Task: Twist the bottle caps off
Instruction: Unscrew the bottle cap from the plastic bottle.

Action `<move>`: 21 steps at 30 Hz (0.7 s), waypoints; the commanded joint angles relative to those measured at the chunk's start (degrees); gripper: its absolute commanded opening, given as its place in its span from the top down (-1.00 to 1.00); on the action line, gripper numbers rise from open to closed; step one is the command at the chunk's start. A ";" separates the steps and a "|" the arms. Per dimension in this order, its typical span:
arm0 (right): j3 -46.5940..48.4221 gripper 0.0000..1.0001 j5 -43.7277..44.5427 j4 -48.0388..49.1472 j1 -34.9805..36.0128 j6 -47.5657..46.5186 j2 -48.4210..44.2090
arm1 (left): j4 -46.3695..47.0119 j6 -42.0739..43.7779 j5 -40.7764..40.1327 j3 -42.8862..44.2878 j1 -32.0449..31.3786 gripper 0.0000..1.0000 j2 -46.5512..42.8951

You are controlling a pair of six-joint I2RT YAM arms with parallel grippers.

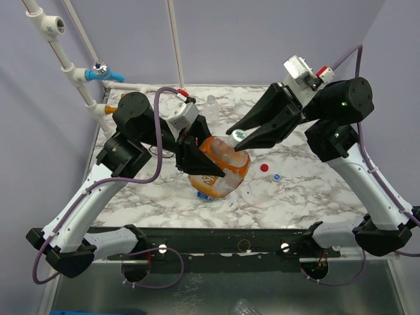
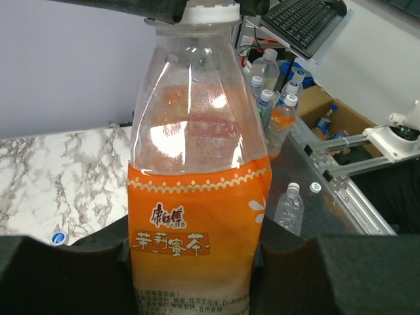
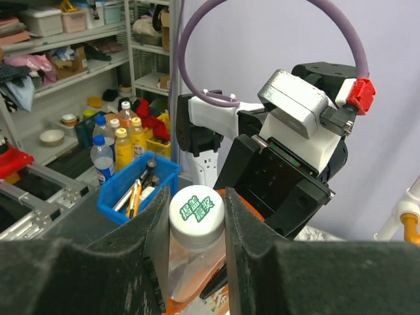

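A squat orange bottle (image 1: 220, 164) is held tilted above the marble table (image 1: 315, 190). My left gripper (image 1: 200, 161) is shut on its orange-labelled body (image 2: 197, 197), a dark finger (image 2: 59, 275) pressing each side. The bottle's white cap (image 3: 197, 211), printed with green characters, sits between the pads of my right gripper (image 3: 195, 220), which is shut on it; in the top view that gripper (image 1: 236, 138) reaches in from the right. A loose red cap (image 1: 264, 168) and a blue-and-white cap (image 1: 276, 176) lie on the table. A blue-labelled bottle (image 1: 205, 194) lies partly hidden under the orange one.
A clear bottle (image 1: 211, 100) stands at the table's back edge. White pipes with a blue valve (image 1: 98, 72) rise at the back left. A black rail (image 1: 223, 246) runs along the near edge. Beyond the table are several bottles (image 2: 275, 98) and a blue tool bin (image 3: 138, 187).
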 commanded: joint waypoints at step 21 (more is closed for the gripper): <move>16.01 -0.89 55.41 -38.86 -0.87 -13.24 3.42 | 0.71 19.85 -48.70 -2.37 0.83 1.00 0.22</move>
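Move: The right fingers hold the orange bottle's white cap right at the hand point, with the bottle's middle about 8 cm to the left, 2 cm back and 9 cm below. From the left hand, which grips the bottle's body, that cap lies some 8 cm right, 2 cm ahead and 9 cm up. Far below on the table, counted from the right hand, are the loose red cap, about 24 cm ahead and 13 cm right, and the blue cap, 20 cm ahead and 18 cm right. Forward by about 12 cm go both hands, swinging back out of a twist: the right lets go of the white cap as it starts, fingers opening wide, and turns clockwise roughly 45 degrees while rising slightly and tipping. The left keeps its grip on the bottle's body and, starting a little later, turns counter-clockwise some 35 degrees at nearly the same height. ##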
